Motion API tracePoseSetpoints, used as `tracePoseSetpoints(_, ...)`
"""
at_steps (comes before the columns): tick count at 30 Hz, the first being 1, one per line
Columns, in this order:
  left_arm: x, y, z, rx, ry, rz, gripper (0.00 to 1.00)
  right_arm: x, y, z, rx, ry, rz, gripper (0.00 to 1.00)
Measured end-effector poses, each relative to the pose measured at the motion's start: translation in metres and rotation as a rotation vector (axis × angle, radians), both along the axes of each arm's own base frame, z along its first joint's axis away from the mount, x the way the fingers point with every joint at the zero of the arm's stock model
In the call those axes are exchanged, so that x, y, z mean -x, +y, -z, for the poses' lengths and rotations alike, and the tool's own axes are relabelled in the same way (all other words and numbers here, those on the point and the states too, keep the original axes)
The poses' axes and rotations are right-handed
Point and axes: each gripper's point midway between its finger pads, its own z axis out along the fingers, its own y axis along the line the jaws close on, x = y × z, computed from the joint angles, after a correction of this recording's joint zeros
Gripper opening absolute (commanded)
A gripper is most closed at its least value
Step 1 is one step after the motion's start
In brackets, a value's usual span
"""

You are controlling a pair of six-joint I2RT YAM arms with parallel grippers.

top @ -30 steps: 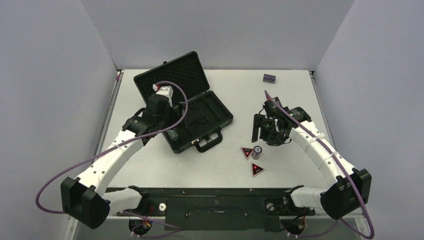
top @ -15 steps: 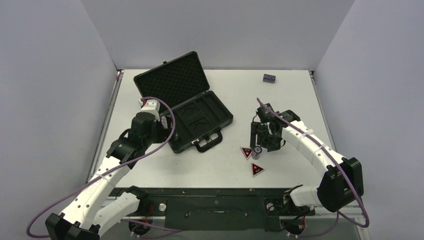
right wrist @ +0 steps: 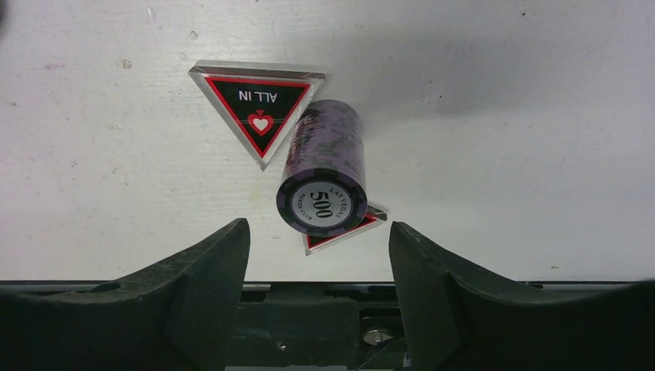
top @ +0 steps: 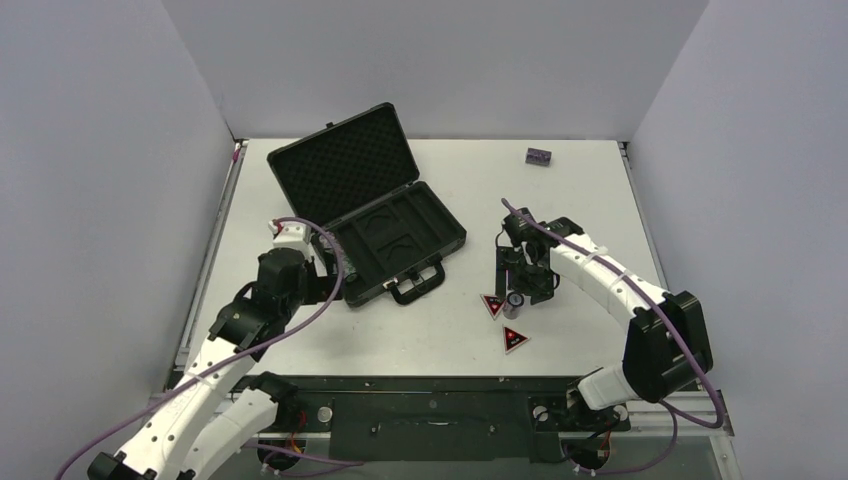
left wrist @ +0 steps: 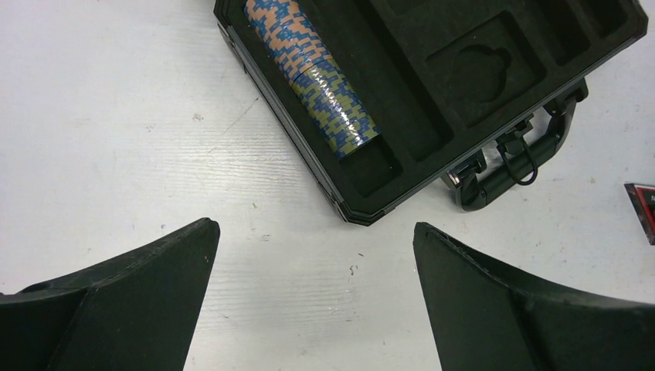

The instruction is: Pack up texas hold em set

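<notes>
The black briefcase (top: 400,225) lies open left of centre, its foam lid raised. Two blue-patterned chip stacks (left wrist: 313,73) lie end to end in a slot of the briefcase (left wrist: 463,93). My left gripper (left wrist: 314,228) is open over bare table just in front of its near corner, also visible from above as left gripper (top: 330,282). A purple chip stack (right wrist: 324,178) stands upright between two red-and-black triangular tokens (right wrist: 259,104). My right gripper (right wrist: 318,228) is open, hanging over the chip stack (top: 514,300), touching nothing.
A small dark block (top: 539,156) sits near the back wall at the right. The briefcase handle (left wrist: 510,166) points toward the tokens (top: 493,305). The second token (top: 515,339) lies near the front rail (top: 430,385).
My left arm has pulled back out of the briefcase toward the near left. My right gripper has moved down and nearer, over the purple chip stack, its jaws narrowing a little.
</notes>
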Motion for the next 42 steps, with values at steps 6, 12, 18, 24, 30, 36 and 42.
tracePoseSetpoints(6, 0.003, 0.005, -0.009, 0.021, -0.059, -0.016, 0.96, 0.0, -0.002, 0.006, 0.021, 0.025, -0.015, 0.59)
tracePoseSetpoints(12, 0.005, 0.008, -0.006, 0.018, -0.07, -0.028, 0.96, -0.001, -0.002, 0.007, 0.027, 0.026, -0.025, 0.56)
tracePoseSetpoints(18, 0.005, 0.008, -0.004, 0.017, -0.069, -0.028, 0.96, -0.002, -0.002, 0.011, 0.024, 0.019, -0.025, 0.55)
tracePoseSetpoints(24, 0.004, 0.007, -0.005, 0.019, -0.074, -0.027, 0.96, -0.001, -0.002, 0.014, 0.025, 0.021, -0.025, 0.53)
tracePoseSetpoints(30, 0.003, 0.007, -0.006, 0.021, -0.078, -0.027, 0.96, -0.007, 0.001, 0.014, 0.015, 0.0, -0.024, 0.5)
tracePoseSetpoints(36, 0.003, 0.009, -0.004, 0.021, -0.089, -0.033, 0.96, -0.008, 0.001, 0.022, 0.023, 0.01, -0.022, 0.44)
tracePoseSetpoints(42, 0.003, 0.009, -0.008, 0.029, -0.115, -0.028, 0.96, -0.008, 0.0, 0.026, 0.032, 0.02, -0.015, 0.39)
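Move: The standing stack of 500 chips is under my right hand, about 1 cm ahead and neither left nor right of it, its middle some 5 cm below my open fingertips. One ALL IN triangle lies flat about 4 cm to my left and 3 cm ahead; the other is about 5 cm back and 1 cm to the right. From my left hand the stack is roughly 40 cm to the right, 2 cm back and 13 cm below. With my right hand pointing down, I sink in small steps, about 2.5 cm in all, over the top of the purple chip stack, easing nearly 1 cm forward late on. Meanwhile I narrow my fingers from clearly wider than the stack until the tips come against its left and right sides just below the top chip. ##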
